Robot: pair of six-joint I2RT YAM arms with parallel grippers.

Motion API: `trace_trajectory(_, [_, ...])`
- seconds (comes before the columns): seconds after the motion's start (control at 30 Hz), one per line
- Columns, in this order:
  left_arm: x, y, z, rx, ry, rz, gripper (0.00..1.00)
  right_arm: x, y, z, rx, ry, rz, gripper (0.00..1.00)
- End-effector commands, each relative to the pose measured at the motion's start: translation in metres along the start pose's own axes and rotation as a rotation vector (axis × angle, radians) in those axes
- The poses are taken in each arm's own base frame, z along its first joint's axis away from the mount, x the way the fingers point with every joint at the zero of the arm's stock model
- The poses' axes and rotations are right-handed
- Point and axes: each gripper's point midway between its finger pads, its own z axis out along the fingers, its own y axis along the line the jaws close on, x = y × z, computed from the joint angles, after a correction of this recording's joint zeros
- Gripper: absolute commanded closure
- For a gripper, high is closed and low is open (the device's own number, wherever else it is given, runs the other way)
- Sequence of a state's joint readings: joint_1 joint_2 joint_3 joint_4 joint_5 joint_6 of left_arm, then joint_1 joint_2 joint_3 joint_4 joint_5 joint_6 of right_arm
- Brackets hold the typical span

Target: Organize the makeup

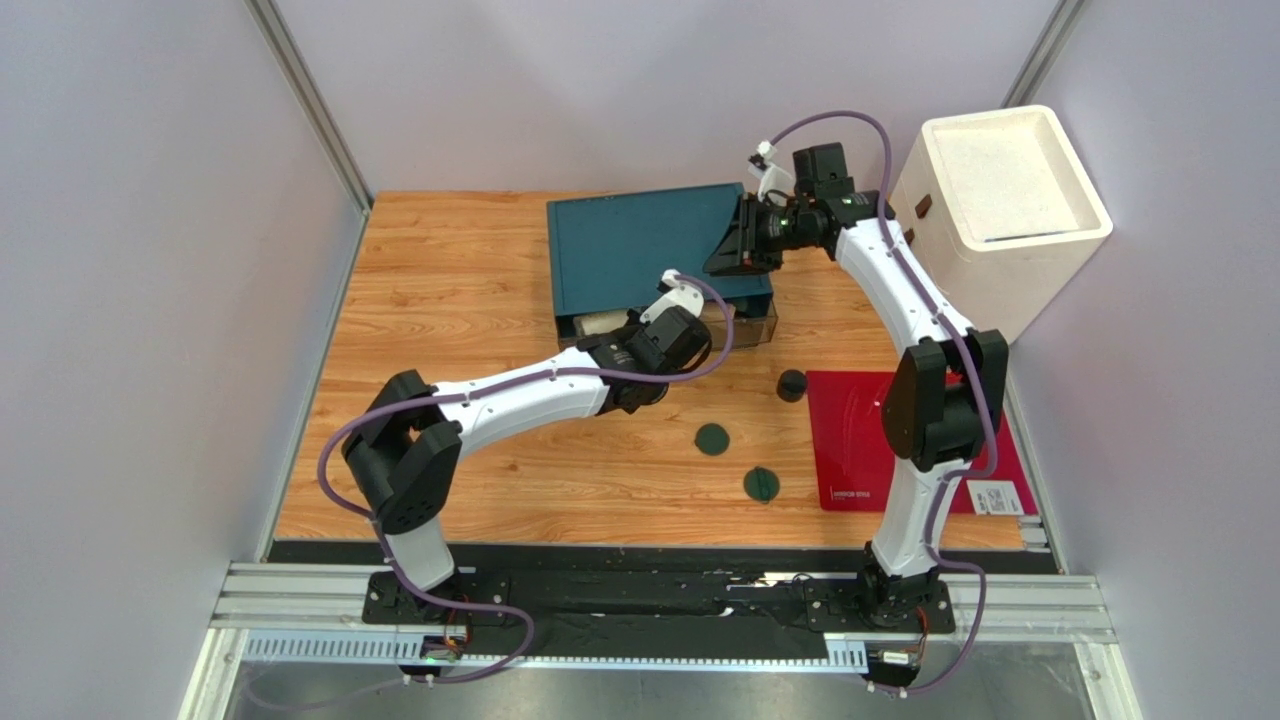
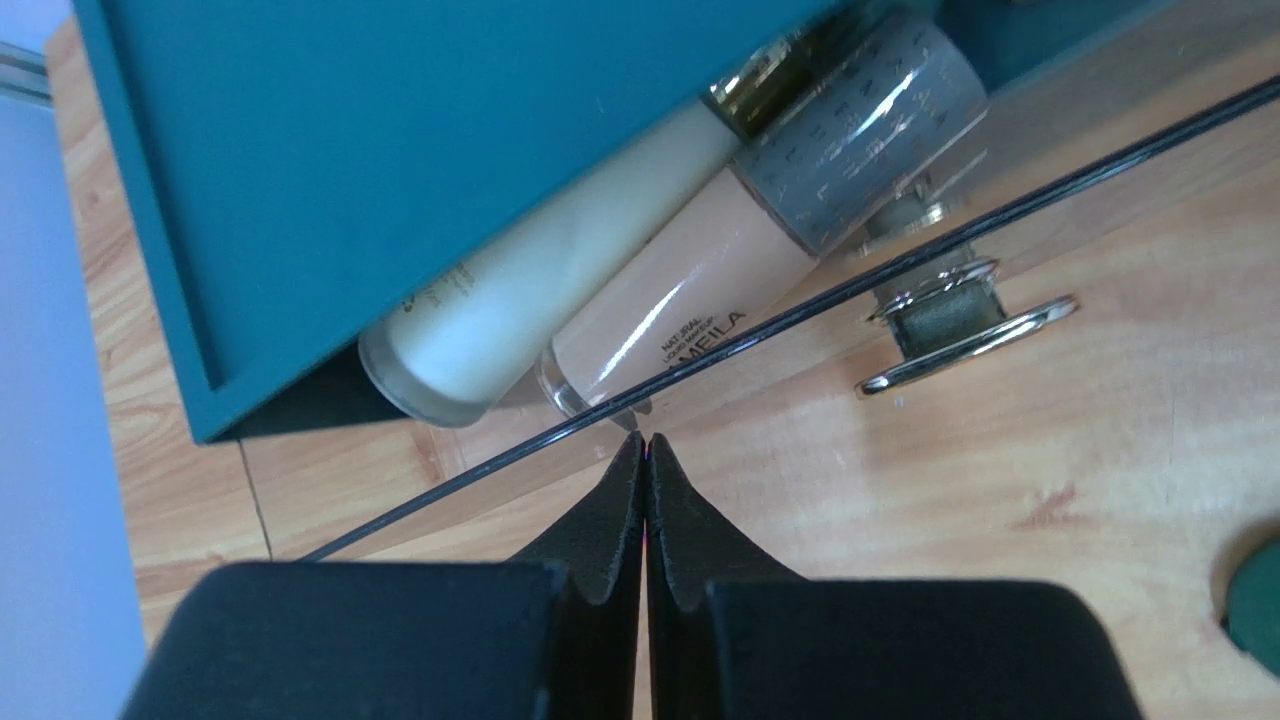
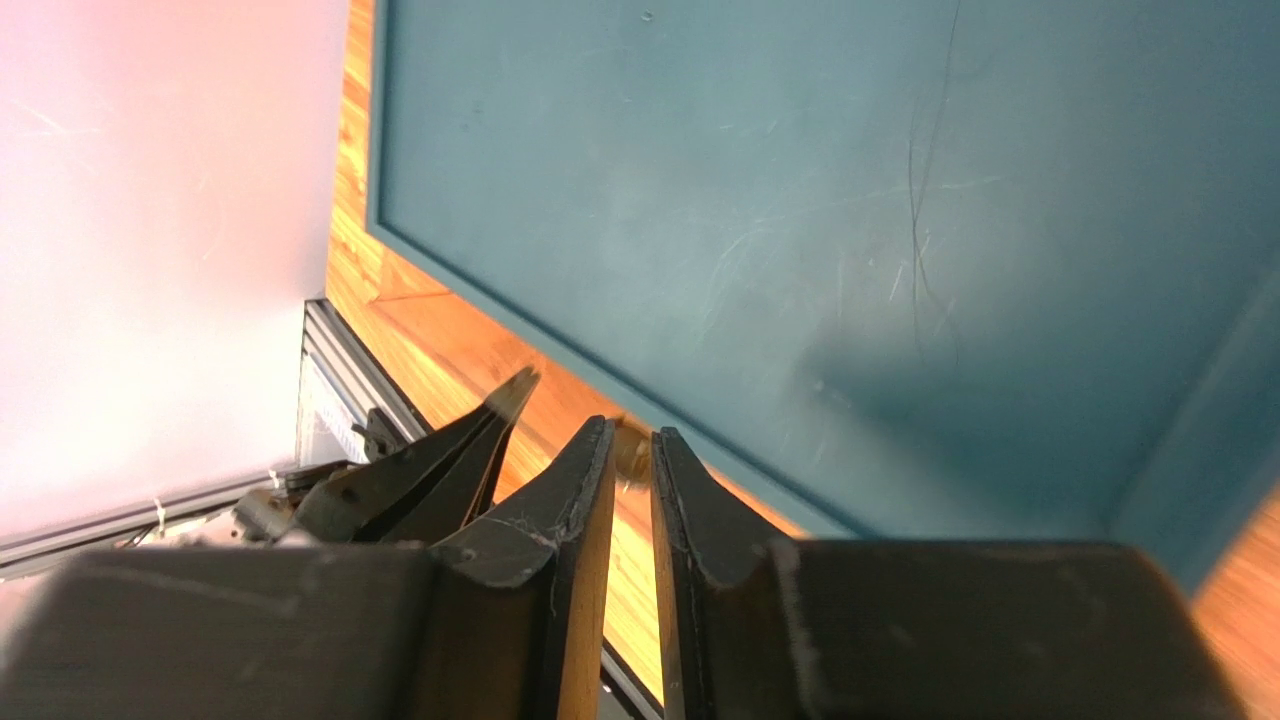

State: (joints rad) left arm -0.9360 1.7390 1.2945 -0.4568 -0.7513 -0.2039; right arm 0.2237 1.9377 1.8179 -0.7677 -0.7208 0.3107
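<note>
A cream bottle (image 2: 549, 278) and a slim beige tube (image 2: 676, 293) with a grey cap lie side by side in a clear drawer under the teal box (image 2: 376, 180). My left gripper (image 2: 646, 440) is shut and empty, its tips against the drawer's clear front edge, left of the metal handle (image 2: 962, 308). The right gripper (image 3: 631, 435) is by the box's right side (image 1: 747, 240), jaws a narrow gap apart; a small blurred tan spot sits at the tips. Two dark green discs (image 1: 711, 440) (image 1: 760, 483) and a small black jar (image 1: 790, 386) rest on the table.
A red flat mat (image 1: 849, 435) lies at the right under the right arm. A white bin (image 1: 1007, 195) stands at the back right corner. Grey walls close in both sides and the back of the wooden table (image 1: 451, 300).
</note>
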Motion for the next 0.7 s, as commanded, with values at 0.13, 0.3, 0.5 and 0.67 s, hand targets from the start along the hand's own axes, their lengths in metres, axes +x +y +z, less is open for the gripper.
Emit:
trace_trajectory(0.13, [-0.051,0.025,0.024,-0.103,-0.058,-0.133,1.00,-0.008,0.038,-0.051,-0.003,-0.129,-0.114,0.80])
trace_trajectory(0.3, [-0.058,0.027,0.034,-0.089,-0.057,-0.146,1.00,0.011,0.038,-0.065,0.025,-0.142,-0.137,0.79])
trace_trajectory(0.5, [-0.065,0.023,0.035,-0.041,-0.064,-0.124,1.00,0.039,0.038,-0.079,0.051,-0.137,-0.147,0.79])
trace_trajectory(0.67, [-0.086,0.015,0.006,0.139,-0.132,-0.083,1.00,0.062,0.039,-0.092,0.065,-0.151,-0.190,0.76])
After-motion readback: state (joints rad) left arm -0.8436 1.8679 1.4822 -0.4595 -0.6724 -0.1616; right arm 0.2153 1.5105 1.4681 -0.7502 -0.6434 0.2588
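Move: The clear drawer front stands right at the left fingertips: its middle and handle are about 5 cm to their right and 3 cm lower. Just behind it the bottles lie centred some 4 cm ahead, 3 cm right and 4 cm down. From the right hand the black disc is roughly 9 cm back, 8 cm right and 17 cm below. The near green disc is 16 cm back and 2 cm left, equally low; the lid's middle is 6 cm ahead, 7 cm left, 6 cm down. Forward, away from the bases, the left arm keeps pushing the clear drawer front with its shut fingertips just left of the handle, about 5 cm in under the teal lid, then stops there. Meanwhile the right hand draws off from above the lid, first rising nearly 5 cm, then mainly back some 8 cm and a little right, fingers staying slightly open. ##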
